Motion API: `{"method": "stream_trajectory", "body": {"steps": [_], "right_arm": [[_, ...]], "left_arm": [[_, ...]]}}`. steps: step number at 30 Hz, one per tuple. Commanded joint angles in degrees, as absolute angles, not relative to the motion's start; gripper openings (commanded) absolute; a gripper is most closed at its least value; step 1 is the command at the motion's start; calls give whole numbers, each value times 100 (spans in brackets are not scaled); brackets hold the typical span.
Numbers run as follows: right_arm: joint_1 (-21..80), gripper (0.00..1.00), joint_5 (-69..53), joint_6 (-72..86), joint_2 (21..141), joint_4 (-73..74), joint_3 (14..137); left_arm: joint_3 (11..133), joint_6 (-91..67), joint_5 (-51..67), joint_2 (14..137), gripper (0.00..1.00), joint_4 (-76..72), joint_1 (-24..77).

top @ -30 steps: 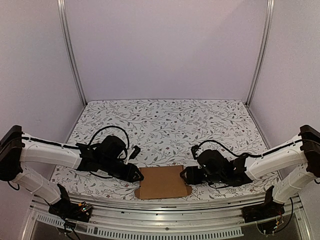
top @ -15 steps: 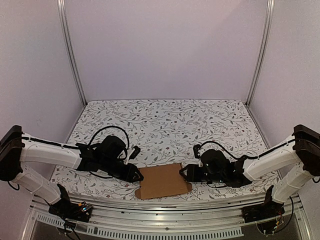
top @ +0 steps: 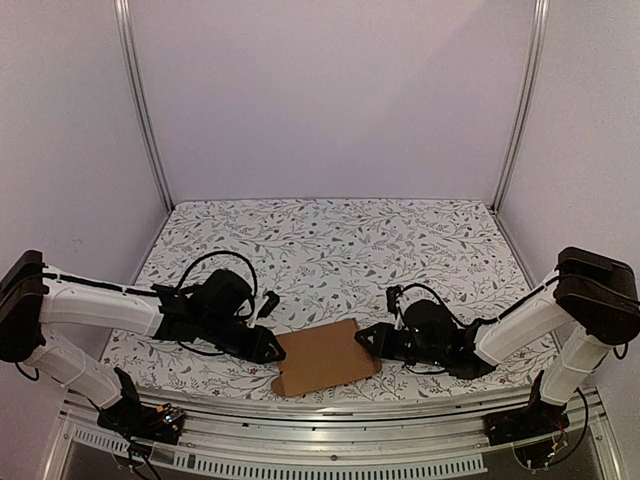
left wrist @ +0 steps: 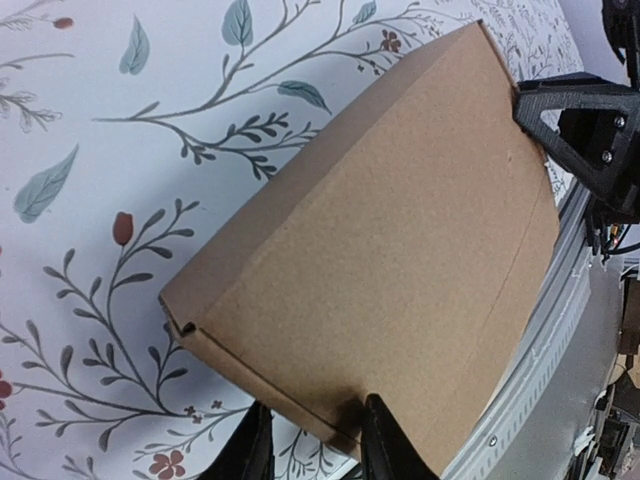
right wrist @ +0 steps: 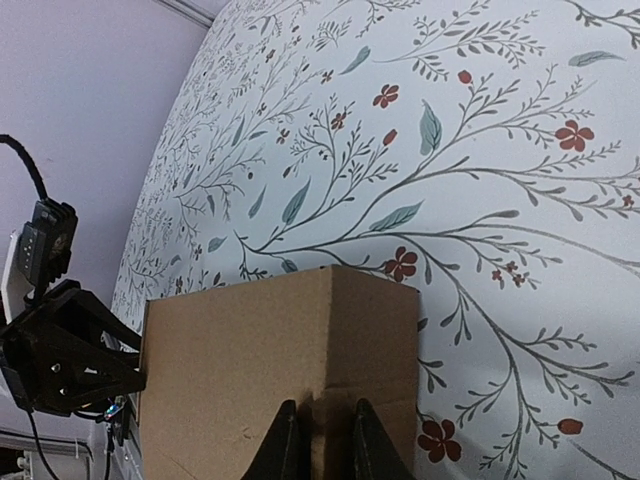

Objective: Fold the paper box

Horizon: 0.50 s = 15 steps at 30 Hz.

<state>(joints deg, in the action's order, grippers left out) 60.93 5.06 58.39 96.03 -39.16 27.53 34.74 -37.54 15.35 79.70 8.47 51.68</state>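
Note:
The paper box [top: 320, 360], plain brown cardboard, lies low near the table's front edge between my two grippers, its right side turned a little toward the back. My left gripper [top: 272, 349] is at its left end. In the left wrist view the fingers [left wrist: 315, 452] straddle the near corner of the box [left wrist: 380, 250], one fingertip on the top face. My right gripper [top: 366, 340] is at the right end. In the right wrist view it [right wrist: 325, 445] is shut on a cardboard edge of the box [right wrist: 240, 360].
The box rests on a floral tablecloth [top: 330, 250]. A slotted metal rail [top: 330, 408] runs just in front of it. White walls with aluminium uprights [top: 140, 110] close in the back and sides. The right gripper's black frame [left wrist: 585, 140] shows past the box in the left wrist view.
My right gripper has moved in to the left and closed on the box's right edge. That side has swung toward the back and the box has turned slightly. The left arm has stayed put.

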Motion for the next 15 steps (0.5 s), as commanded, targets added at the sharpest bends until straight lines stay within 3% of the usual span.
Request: {"method": "stream_trajectory", "body": {"steps": [1,4,15], "right_arm": [[6171,4,70,5897,9975,-3418,2493],[6167,0,66,5883,9951,-3423,2466],[6137,0,196,5758,9754,-3404,2428]], "left_arm": [[3484,-3614,1356,8124,29,1057,5133],[3508,-3626,1285,8024,31,1125,5133],[3449,-3875,1255,7030,57,1257,5001]]}}
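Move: At the folded box's left end, the left hand has its fingers astride the edge; the box's middle is about 9 cm to its right, 1 cm back and 3 cm lower. A small tab at the near left corner stands some 7 cm back and level sideways. The right hand, its fingers astride the opposite end's top edge, has the box's middle about 7 cm to its left, 3 cm back and 2 cm below. Spreading its fingers to about twice their gap, the left hand comes free of the box's left edge and, after edging about 1 cm to its left, rises some 2.5 cm. The right hand stays on the right end with its fingers nearly shut over the edge, easing only about half a centimetre back and left. ##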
